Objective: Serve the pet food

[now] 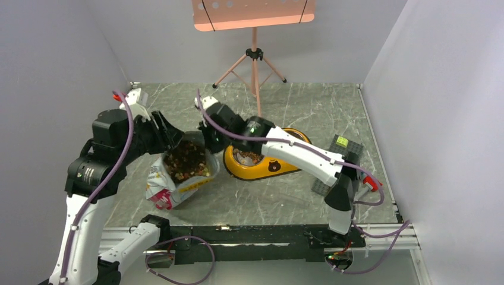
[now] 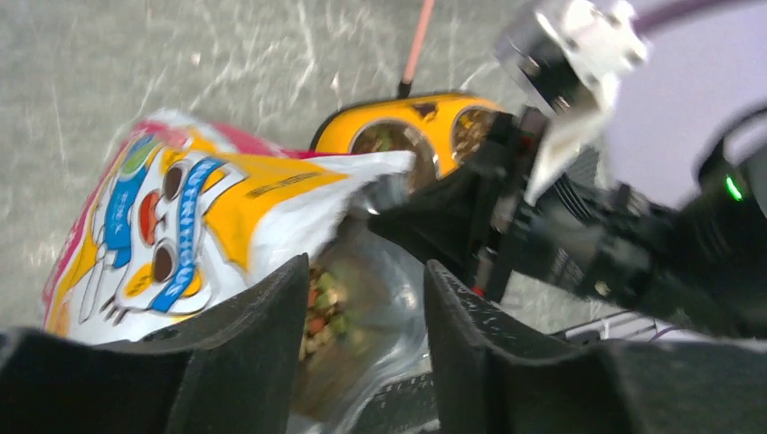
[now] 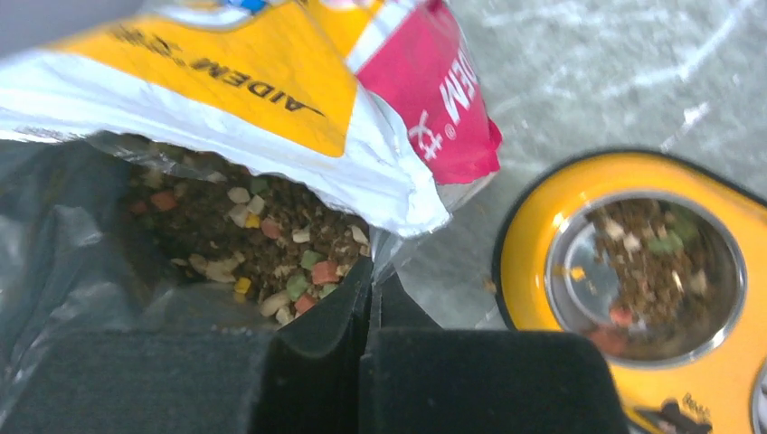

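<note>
The crinkly white-and-yellow bag (image 1: 169, 187) stands open on the marble table, with mixed brown pet food (image 1: 185, 159) showing in its mouth. My right gripper (image 3: 371, 280) is shut on the clear inner edge of the bag's rim, on the side nearest the yellow feeder (image 1: 261, 169). One steel bowl (image 3: 647, 262) holds some kibble. My left gripper (image 2: 366, 298) hovers at the bag's opposite rim. Its jaws stand apart, with the bag's mouth and food (image 2: 321, 312) seen between them and nothing pinched. In the left wrist view, the bag's cartoon print (image 2: 172, 226) faces the camera.
A pink music stand on a tripod (image 1: 254, 59) stands at the back of the table. A dark block with a green label (image 1: 343, 144) lies right of the feeder. Pale walls close in the left, right and far sides.
</note>
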Motion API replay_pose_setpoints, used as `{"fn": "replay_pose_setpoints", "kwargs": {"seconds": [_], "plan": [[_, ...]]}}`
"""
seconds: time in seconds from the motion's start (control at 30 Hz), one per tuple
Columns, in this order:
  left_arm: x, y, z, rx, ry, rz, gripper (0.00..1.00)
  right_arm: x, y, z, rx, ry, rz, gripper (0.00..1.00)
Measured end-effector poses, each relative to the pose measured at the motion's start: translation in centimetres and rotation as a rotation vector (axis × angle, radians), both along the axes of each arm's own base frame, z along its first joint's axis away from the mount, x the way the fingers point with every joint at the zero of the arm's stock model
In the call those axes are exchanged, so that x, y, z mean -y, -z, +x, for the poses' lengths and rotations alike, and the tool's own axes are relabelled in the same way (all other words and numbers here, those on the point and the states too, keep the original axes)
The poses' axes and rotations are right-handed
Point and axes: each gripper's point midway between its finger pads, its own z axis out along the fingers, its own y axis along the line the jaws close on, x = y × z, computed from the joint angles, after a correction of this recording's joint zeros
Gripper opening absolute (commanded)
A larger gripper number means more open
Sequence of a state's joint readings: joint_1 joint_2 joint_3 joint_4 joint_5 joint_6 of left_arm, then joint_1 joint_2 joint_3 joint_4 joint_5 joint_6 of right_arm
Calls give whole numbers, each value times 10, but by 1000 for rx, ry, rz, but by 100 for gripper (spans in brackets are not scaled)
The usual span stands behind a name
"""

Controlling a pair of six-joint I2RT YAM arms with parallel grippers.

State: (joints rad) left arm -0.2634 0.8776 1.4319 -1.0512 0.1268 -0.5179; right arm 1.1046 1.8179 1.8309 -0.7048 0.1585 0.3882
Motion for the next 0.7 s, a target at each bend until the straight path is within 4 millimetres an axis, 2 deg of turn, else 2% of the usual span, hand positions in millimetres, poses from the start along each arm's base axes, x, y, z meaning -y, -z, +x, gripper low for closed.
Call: {"fn": "replay_pose_setpoints", "kwargs": {"seconds": [0.07, 0.17, 0.27, 0.33, 0.5, 0.7], "plan": [[1, -19, 4, 74, 7, -10, 70, -8, -16, 16, -18, -27, 57, 0], [-2, -45, 10, 162, -3, 0, 73, -27, -37, 45, -33, -65, 142, 0], [-9, -68, 22, 222, -36, 40, 72, -40, -46, 72, -58, -95, 195, 0], [-17, -74, 36, 239, -75, 88, 73, -43, -46, 87, -75, -110, 225, 0], [-32, -50, 67, 182, -159, 201, 78, -33, -42, 104, -119, -124, 252, 0], [-27, 17, 86, 44, -116, 273, 78, -32, -40, 107, -133, -137, 263, 0]]}}
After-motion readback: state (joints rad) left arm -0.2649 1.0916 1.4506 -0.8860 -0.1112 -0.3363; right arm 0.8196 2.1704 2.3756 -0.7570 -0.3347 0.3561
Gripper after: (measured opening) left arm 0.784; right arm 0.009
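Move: The right hand already pinches the rim of the pet food bag; the bag's open mouth is centred about 4 cm back, 5 cm left and 4 cm below it. The near food bowl lies 7 cm ahead, 15 cm right and some 21 cm below. From the left hand, just off the rim, the mouth is level fore and aft, 4 cm to the right and 13 cm below. Right, still pinching the rim, hauls forward some 11 cm; left opens wider, arcing up then forward-down about 9 cm. ##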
